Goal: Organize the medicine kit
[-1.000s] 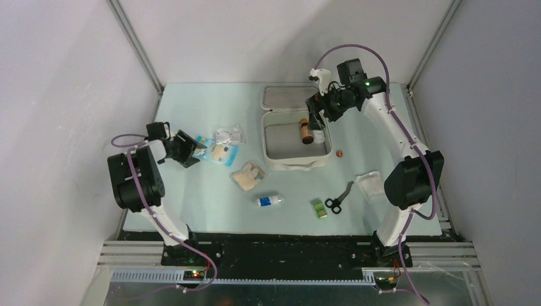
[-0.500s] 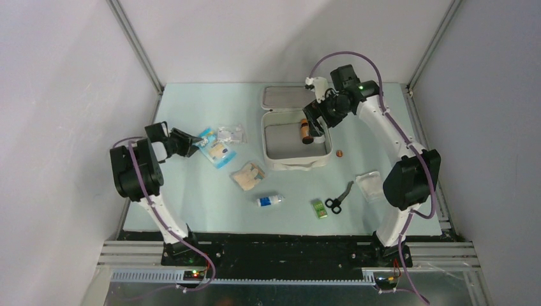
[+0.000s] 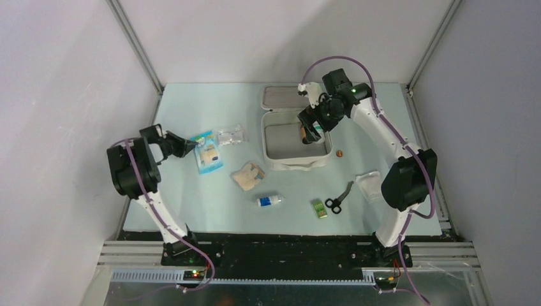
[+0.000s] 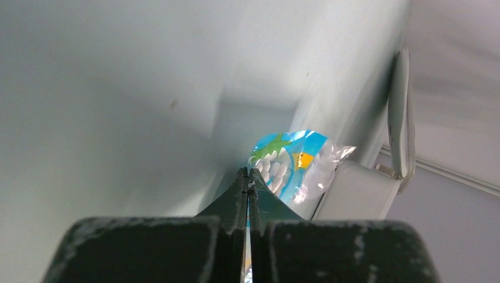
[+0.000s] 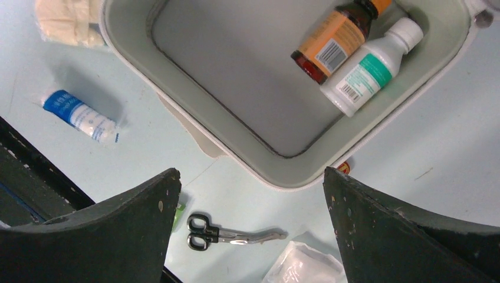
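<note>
The medicine kit (image 3: 296, 164) lies open at the back centre, a white case with its lid (image 3: 281, 95) folded away behind it. Inside its grey tray (image 5: 194, 53) a brown bottle (image 5: 333, 38) and a white bottle (image 5: 368, 68) lie side by side. My right gripper (image 3: 312, 124) hovers open above the tray, holding nothing (image 5: 250, 172). At the left, my left gripper (image 3: 190, 147) is low on the table, its jaws pressed together (image 4: 247, 171) on the near edge of a blue printed packet (image 3: 208, 155) (image 4: 295, 162).
On the mat lie a clear packet (image 3: 229, 135), a beige bandage pack (image 3: 247, 175), a blue-and-white roll (image 3: 270, 201), a small green box (image 3: 319, 208), scissors (image 3: 338, 197), a white pouch (image 3: 370, 185) and a small round red thing (image 3: 340, 153). Walls enclose the table.
My left gripper went from open to shut on the blue packet, and the packet slid slightly left, away from the clear packet. The right gripper drifted slightly toward the front over the kit, staying open.
</note>
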You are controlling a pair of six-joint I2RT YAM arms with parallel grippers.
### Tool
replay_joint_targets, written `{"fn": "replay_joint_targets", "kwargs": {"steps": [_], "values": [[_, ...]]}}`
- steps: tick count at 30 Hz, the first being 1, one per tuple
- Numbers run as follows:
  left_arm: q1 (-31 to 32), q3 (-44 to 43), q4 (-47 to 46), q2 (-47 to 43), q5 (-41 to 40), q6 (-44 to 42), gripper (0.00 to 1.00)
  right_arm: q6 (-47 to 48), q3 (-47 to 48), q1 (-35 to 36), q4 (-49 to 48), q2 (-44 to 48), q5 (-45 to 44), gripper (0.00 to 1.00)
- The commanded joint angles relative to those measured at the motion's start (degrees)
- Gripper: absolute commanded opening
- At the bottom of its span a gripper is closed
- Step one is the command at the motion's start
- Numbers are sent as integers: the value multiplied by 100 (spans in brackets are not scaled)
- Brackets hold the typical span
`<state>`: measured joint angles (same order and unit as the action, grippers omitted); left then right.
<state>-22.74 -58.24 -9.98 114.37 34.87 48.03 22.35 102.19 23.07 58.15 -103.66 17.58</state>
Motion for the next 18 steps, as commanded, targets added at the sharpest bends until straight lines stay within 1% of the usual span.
{"fn": "replay_joint_targets", "kwargs": {"steps": [1,3,6,8,11,13,14,16,18], "values": [[-302,588,5,-1037,423,-354,0,-31,559,-68,-135,113,318,95],[-324,896,21,-1462,605,-501,0,-150,862,-114,-175,69,590,95],[-332,1369,66,-2042,674,-711,0,-266,1089,-152,-241,9,902,95],[-324,1433,171,-2355,723,-872,0,-320,1197,-164,-261,-17,1044,95],[-222,1392,386,-2635,958,-1157,0,-386,1196,-214,-291,-14,1212,94],[-24,1280,608,-2764,1181,-1389,0,-423,1178,-309,-300,-19,1276,94],[151,1139,852,-2802,1246,-1496,0,-450,1175,-346,-311,-20,1299,94],[499,860,1429,-2929,1295,-2135,0,-565,1176,-463,-360,-27,1309,94],[827,617,1693,-3024,1405,-2427,0,-685,1183,-582,-407,-42,1310,94]]}}
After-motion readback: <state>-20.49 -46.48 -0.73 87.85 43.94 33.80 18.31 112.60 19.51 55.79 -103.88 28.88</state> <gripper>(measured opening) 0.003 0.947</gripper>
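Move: The blue packet is already pinched by its left edge; its middle lies about 7 cm right of the left gripper and 4 cm nearer. The open case is some 41 cm to that gripper's right and 1 cm farther out; on the way, the clear bag sits about 15 cm right and 4 cm ahead. From the open right gripper, the case's middle is about 10 cm ahead, 10 cm left and 14 cm below, the packet roughly 44 cm left and 4 cm ahead. Keep the left fingers shut on the blue packet's edge and lift it some 9 cm, drawing back about 7 cm, then swinging right towards the case, fingertips tilting up and the hand turning about 15 degrees clockwise. Meanwhile raise the open, empty right gripper roughly 8 cm away from the case, rolling its left side up. ##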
